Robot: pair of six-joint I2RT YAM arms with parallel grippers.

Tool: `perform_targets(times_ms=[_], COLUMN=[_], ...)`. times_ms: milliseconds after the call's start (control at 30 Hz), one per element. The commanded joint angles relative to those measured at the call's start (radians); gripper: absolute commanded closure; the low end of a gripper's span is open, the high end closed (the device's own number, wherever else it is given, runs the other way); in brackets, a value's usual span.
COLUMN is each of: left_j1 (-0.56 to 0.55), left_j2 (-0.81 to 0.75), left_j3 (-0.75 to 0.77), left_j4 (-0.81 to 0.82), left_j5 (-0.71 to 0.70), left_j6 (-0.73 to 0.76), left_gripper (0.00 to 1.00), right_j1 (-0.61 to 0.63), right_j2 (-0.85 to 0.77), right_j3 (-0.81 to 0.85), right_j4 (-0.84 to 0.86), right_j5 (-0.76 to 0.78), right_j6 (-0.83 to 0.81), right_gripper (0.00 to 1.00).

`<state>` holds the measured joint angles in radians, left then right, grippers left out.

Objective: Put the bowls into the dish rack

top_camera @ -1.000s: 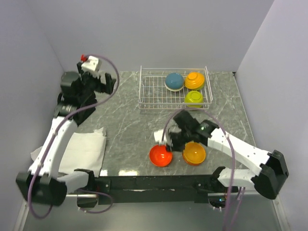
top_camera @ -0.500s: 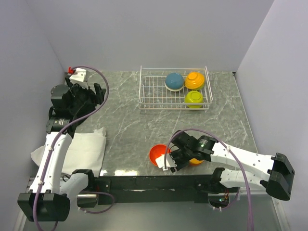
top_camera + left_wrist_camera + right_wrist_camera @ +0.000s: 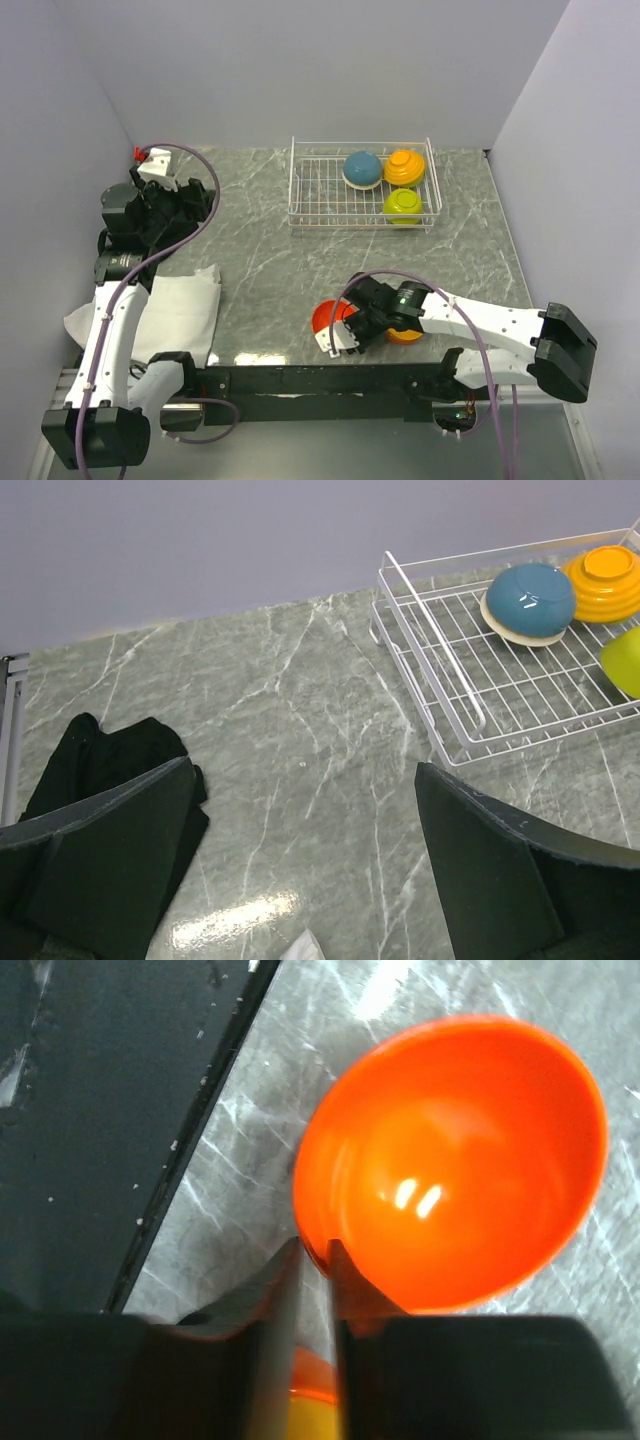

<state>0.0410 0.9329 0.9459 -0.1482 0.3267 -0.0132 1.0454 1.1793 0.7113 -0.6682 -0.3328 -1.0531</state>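
Note:
An orange bowl (image 3: 324,318) (image 3: 460,1160) sits upright near the table's front edge. My right gripper (image 3: 336,334) (image 3: 315,1252) is shut on its near rim, one finger inside and one outside. A second orange bowl with a yellow inside (image 3: 406,336) (image 3: 312,1412) lies just right of it, mostly hidden under the right arm. The dish rack (image 3: 298,190) (image 3: 430,670) at the back holds a teal bowl (image 3: 362,168) (image 3: 530,598), an orange bowl (image 3: 404,167) (image 3: 605,580) and a lime bowl (image 3: 402,205) (image 3: 625,660), all upside down. My left gripper (image 3: 190,200) (image 3: 300,860) hangs open and empty at the far left.
A white cloth (image 3: 180,312) (image 3: 305,948) lies at the front left beside the left arm. The black front rail (image 3: 100,1110) runs right next to the held bowl. Grey walls close in the table on three sides.
The right gripper came down toward the front edge and closed on the orange bowl's rim. The left arm drew back to the left, away from the rack.

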Motion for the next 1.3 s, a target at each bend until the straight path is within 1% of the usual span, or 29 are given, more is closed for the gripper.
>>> perform_targets(times_ms=[0, 33, 67, 100, 200, 267, 333, 367, 467, 500, 567, 600, 633, 700, 733, 767, 800, 833, 867, 900, 933, 967, 1000, 1033, 1067, 1100, 1133, 1233, 1267], left_j1=[0.007, 0.007, 0.007, 0.005, 0.005, -0.015, -0.036, -0.094, -0.174, -0.196, -0.245, -0.257, -0.266, -0.282, -0.286, -0.293, -0.297, -0.300, -0.309, -0.316, -0.320, -0.335, -0.345, -0.354, -0.375, -0.386, -0.398, -0.444, -0.447], left_j2=[-0.013, -0.009, -0.002, 0.004, 0.038, 0.105, 0.138, 0.174, 0.268, 0.293, 0.378, 0.409, 0.441, 0.550, 0.588, 0.665, 0.702, 0.737, 0.803, 0.835, 0.865, 0.918, 0.944, 0.969, 1.015, 1.040, 1.060, 1.136, 1.168], left_j3=[-0.002, 0.001, 0.002, 0.010, 0.028, 0.059, 0.099, 0.115, 0.230, 0.257, 0.341, 0.370, 0.399, 0.500, 0.537, 0.615, 0.654, 0.692, 0.759, 0.790, 0.816, 0.861, 0.881, 0.901, 0.941, 0.962, 0.981, 1.048, 1.073], left_j4=[0.029, 0.030, 0.033, 0.036, 0.079, 0.117, 0.142, 0.166, 0.151, 0.151, 0.110, 0.108, 0.107, 0.101, 0.092, 0.072, 0.059, 0.047, 0.029, 0.024, 0.024, 0.024, 0.025, 0.029, 0.030, 0.027, 0.024, 0.012, 0.012], left_j5=[0.028, 0.038, 0.046, 0.052, 0.087, 0.174, 0.187, 0.195, 0.198, 0.195, 0.193, 0.195, 0.198, 0.207, 0.207, 0.209, 0.210, 0.218, 0.218, 0.216, 0.215, 0.212, 0.206, 0.193, 0.190, 0.189, 0.189, 0.202, 0.215], left_j6=[-0.022, -0.025, -0.028, -0.033, -0.069, -0.125, -0.139, -0.128, -0.068, -0.030, 0.002, 0.037, 0.044, 0.051, 0.053, 0.052, 0.052, 0.052, 0.055, 0.053, 0.053, 0.053, 0.055, 0.055, 0.061, 0.068, 0.079, 0.107, 0.101], left_gripper=[0.01, 0.01, 0.01, 0.01, 0.00, 0.01, 0.01, 0.01, 0.01, 0.01, 0.01, 0.01, 0.01, 0.01, 0.00, 0.00, 0.01, 0.01, 0.01, 0.01, 0.01, 0.02, 0.02, 0.02, 0.02, 0.02, 0.02, 0.01, 0.01], right_j1=[0.015, 0.015, 0.015, 0.015, 0.013, -0.016, -0.056, -0.117, -0.227, -0.308, -0.395, -0.471, -0.508, -0.577, -0.637, -0.677, -0.711, -0.779, -0.812, -0.841, -0.896, -0.919, -0.942, -0.962, -0.999, -1.010, -1.022, -1.041, -1.041], right_j2=[0.014, 0.014, 0.008, 0.000, -0.036, -0.053, -0.055, -0.047, -0.007, 0.005, 0.057, 0.078, 0.127, 0.181, 0.233, 0.262, 0.293, 0.357, 0.390, 0.419, 0.468, 0.486, 0.503, 0.543, 0.563, 0.583, 0.615, 0.669, 0.680], right_j3=[0.033, 0.042, 0.071, 0.088, 0.177, 0.290, 0.344, 0.400, 0.502, 0.523, 0.591, 0.614, 0.654, 0.691, 0.721, 0.734, 0.747, 0.767, 0.771, 0.768, 0.739, 0.719, 0.702, 0.677, 0.663, 0.651, 0.633, 0.651, 0.649], right_j4=[0.004, 0.002, -0.001, 0.001, 0.007, 0.012, 0.036, 0.042, 0.091, 0.126, 0.159, 0.186, 0.200, 0.257, 0.283, 0.309, 0.381, 0.416, 0.461, 0.569, 0.638, 0.718, 0.848, 0.899, 1.032, 1.102, 1.157, 1.200, 1.260], right_j5=[-0.028, -0.034, -0.043, -0.046, -0.037, -0.026, -0.037, -0.047, -0.107, -0.150, -0.195, -0.216, -0.277, -0.336, -0.398, -0.446, -0.489, -0.574, -0.615, -0.646, -0.678, -0.727, -0.742, -0.756, -0.802, -0.816, -0.824, -0.867, -0.877], right_j6=[-0.061, -0.059, -0.051, -0.044, 0.008, 0.085, 0.177, 0.214, 0.372, 0.414, 0.537, 0.577, 0.658, 0.738, 0.830, 0.885, 0.948, 1.098, 1.175, 1.256, 1.418, 1.496, 1.563, 1.685, 1.756, 1.835, 1.958, 2.019, 2.047], right_gripper=[0.85, 0.89, 0.97, 1.00, 1.00, 1.00, 1.00, 1.00, 1.00, 1.00, 1.00, 1.00, 1.00, 1.00, 1.00, 1.00, 1.00, 1.00, 1.00, 1.00, 1.00, 1.00, 1.00, 1.00, 1.00, 1.00, 1.00, 1.00, 1.00])
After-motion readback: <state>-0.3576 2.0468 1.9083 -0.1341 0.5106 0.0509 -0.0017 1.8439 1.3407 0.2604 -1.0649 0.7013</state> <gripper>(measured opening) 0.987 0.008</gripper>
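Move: The right hand's open fingers straddle the red bowl's right rim, its middle about 6 cm left, 3 cm ahead and 2 cm below; the orange bowl stands roughly 11 cm right and 4 cm ahead. The dish rack's middle is some 35 cm ahead, about 1 cm right, with the blue bowl 38 cm straight ahead. From the left hand the red bowl is 30 cm right, 20 cm back, 27 cm below. Right pinches the red bowl's rim, carries it 35 cm forward and up over the rack; left swings rightward. ##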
